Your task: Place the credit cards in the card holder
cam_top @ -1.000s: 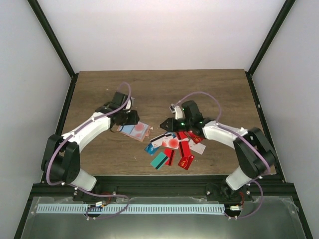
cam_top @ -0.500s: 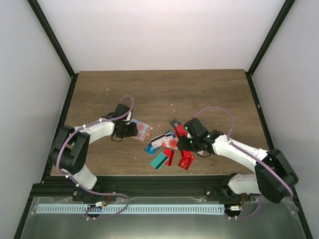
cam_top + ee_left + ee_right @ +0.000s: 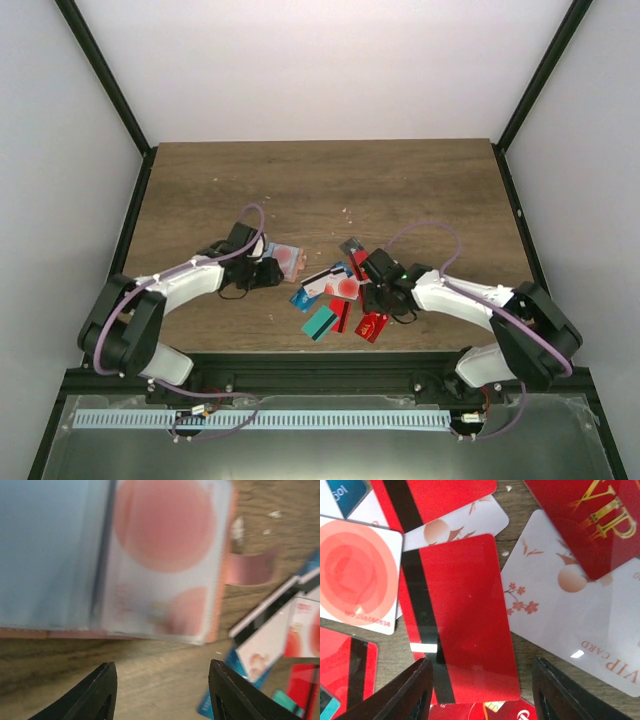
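Observation:
The card holder (image 3: 286,259) lies open on the wood left of centre. In the left wrist view the card holder (image 3: 160,570) shows clear sleeves, one with a white card printed with salmon circles. My left gripper (image 3: 267,272) (image 3: 162,682) is open just on its near side, only bare wood between the fingers. The credit cards (image 3: 345,292) lie in a loose overlapping pile at centre. My right gripper (image 3: 378,296) (image 3: 481,685) hangs open low over that pile. A red card with a black stripe (image 3: 460,620) lies between its fingers (image 3: 417,690), and neither touches it.
A teal card (image 3: 320,320) and a red card (image 3: 372,326) lie at the near side of the pile. White VIP cards (image 3: 570,615) and a white card with a red circle (image 3: 357,575) surround the striped one. The table's front edge runs close behind both arms.
My right gripper has moved from above the pile's far side down closer to the cards and its jaws have opened wider. The left gripper slid a little toward the holder's near edge.

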{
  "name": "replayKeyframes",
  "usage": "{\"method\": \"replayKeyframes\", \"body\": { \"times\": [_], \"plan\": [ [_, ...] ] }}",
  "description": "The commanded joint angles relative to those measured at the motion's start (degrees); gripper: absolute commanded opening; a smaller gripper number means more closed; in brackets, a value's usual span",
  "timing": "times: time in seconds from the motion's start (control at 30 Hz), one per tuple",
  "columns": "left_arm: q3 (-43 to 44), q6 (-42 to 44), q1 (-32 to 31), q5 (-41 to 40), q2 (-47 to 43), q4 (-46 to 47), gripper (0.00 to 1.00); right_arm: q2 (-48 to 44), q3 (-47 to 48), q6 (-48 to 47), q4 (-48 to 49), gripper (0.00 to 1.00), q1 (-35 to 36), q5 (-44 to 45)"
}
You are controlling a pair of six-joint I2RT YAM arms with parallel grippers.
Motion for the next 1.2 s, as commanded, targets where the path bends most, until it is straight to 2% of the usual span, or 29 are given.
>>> {"method": "replayKeyframes", "body": {
  "times": [0.0, 0.27, 0.63, 0.77, 1.0, 1.07, 1.17],
  "plan": [
    [0.7, -2.3, -1.3, -0.8, -6.4, -1.9, 0.54, 2.1, 2.1, -0.2, -1.5, 0.56, 0.6, 3.3],
    [3.2, -0.9, -1.6, -3.6, -12.6, -6.9, 0.55, 4.4, 1.0, 1.4, -3.6, 0.56, 6.8, -1.1],
    [3.2, 0.9, -5.1, 0.1, -18.2, -7.5, 0.55, 7.5, 0.4, 7.4, -5.6, 0.56, 20.6, -6.4],
    [2.5, 1.1, -7.1, 3.0, -18.7, -5.8, 0.55, 7.0, 1.2, 8.9, -6.2, 0.56, 22.2, -4.2],
    [0.3, 2.0, -12.5, 7.5, -18.5, -3.0, 0.55, -5.9, 2.8, 16.7, -9.9, 0.57, 22.1, 2.5],
    [-0.8, 1.6, -14.6, 9.0, -18.2, -1.3, 0.54, -10.7, 1.2, 20.5, -9.9, 0.58, 22.1, 0.8],
    [-2.1, 1.1, -17.3, 10.9, -17.6, 0.6, 0.52, -16.6, -3.4, 25.2, -6.5, 0.58, 22.1, -6.2]
  ]
}}
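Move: For the right hand, the red VIP card's middle is about 4 cm back and 1 cm below. The striped red card lies 3 cm ahead, 1 cm left; the second striped card 9 cm left, 1 cm back; the teal card 14 cm left, 3 cm back. From the left hand, the VIP card is roughly 26 cm right, 13 cm back; the card holder lies 6 cm ahead, 2 cm left. Right fingertips drag the VIP card about 10 cm back-left, then lift; left rises 9 cm, going back-right towards it. ##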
